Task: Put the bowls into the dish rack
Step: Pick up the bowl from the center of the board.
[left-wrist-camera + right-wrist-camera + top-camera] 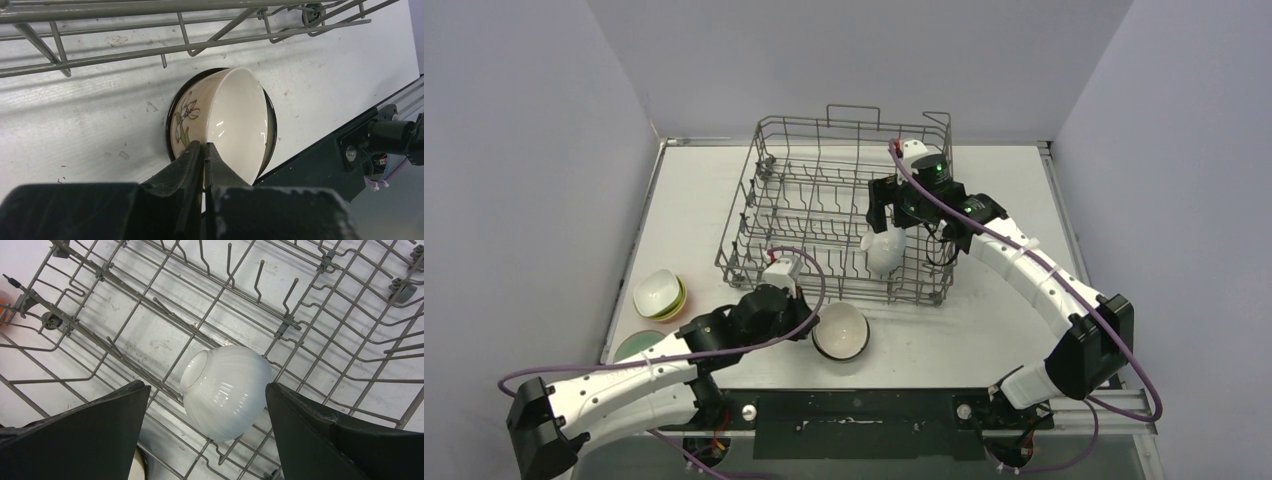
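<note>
A beige bowl (235, 115) with a flower print sits tilted inside a dark bowl (170, 131) on the table, just in front of the dish rack (854, 125). My left gripper (204, 145) is shut on the beige bowl's near rim, one finger inside and one outside. From above, that bowl (841, 330) lies right of the left gripper (809, 325). A white bowl (227, 390) rests on its side on the wires of the dish rack (210, 305), foot toward the camera. My right gripper (206, 385) hangs open above it, a finger on either side, not touching.
A stack of bowls, white over lime (659, 293), stands at the table's left edge, with a pale green bowl (639, 345) in front of it. The rack's front rail (125, 52) runs close behind the held bowl. A black base rail (854, 410) lines the near edge.
</note>
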### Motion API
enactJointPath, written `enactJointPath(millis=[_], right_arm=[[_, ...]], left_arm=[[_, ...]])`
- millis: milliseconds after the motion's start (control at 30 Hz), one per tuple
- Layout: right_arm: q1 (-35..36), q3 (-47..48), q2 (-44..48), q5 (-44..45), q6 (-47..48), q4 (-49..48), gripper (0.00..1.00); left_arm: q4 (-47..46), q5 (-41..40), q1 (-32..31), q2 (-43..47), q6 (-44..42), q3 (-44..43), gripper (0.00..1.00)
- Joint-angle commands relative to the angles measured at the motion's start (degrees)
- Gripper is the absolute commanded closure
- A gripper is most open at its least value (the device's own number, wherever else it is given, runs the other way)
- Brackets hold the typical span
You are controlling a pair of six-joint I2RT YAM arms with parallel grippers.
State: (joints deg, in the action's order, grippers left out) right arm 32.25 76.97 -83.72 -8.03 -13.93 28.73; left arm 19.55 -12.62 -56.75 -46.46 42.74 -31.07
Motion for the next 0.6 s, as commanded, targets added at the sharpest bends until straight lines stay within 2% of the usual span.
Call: enactJointPath(millis=[0,33,300,400,467,567], right_arm=[[-0.30,-0.51,2.93,-0.76,0.22,-2.32,0.10],[-0.32,-0.57,2.95,-0.76,0.22,-2.36,0.10],[-0.35,-0.83,3.11,-0.77,0.22,-2.36,0.10],[-0.35,-0.93,3.13,-0.76,0.22,-2.36,0.10],[-0.36,-0.95,3.13,-0.76,0.30,-2.36,0.10],[-0.39,-1.04,3.21,-0.63,0.33,-2.36,0.10]], left_arm=[[-3.03,-0.16,-0.29,-0.91,-1.56,-1.03,1.00],[-2.29,-0.73,-0.29,-1.49,-1.48,-1.32,0.98],[1.15,-2.15,-0.37,-5.19,-0.64,-2.88,0.55],[1.66,-2.48,-0.30,-6.43,-0.73,-3.50,0.42],[1.68,-2.82,-0.29,-7.21,-0.87,-3.76,0.38],[1.04,-2.82,-0.29,-8.96,-1.31,-4.14,0.38]])
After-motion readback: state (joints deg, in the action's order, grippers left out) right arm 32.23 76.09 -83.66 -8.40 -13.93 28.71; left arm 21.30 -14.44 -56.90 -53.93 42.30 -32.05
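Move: Just right of the left hand, the top bowl at the board's center has its middle about 6 cm to the right, level fore and aft, and some 5 cm lower, its near-left rim between the shut fingertips. The black bowl under it sits 7 cm right, 1 cm back and 8 cm down. The rack's near rail runs 8 cm ahead, 3 cm right. From the right hand, the top bowl lies roughly 19 cm back, 10 cm left and 15 cm lower. Sinking about 3 cm beside the stacked bowls, the left hand opens its fingers from shut to well over half wide and lets go of the pale bowl's left rim. It rolls slightly, under 10 degrees, left side rising, until one finger stands outside the rim and the other over the inside. ##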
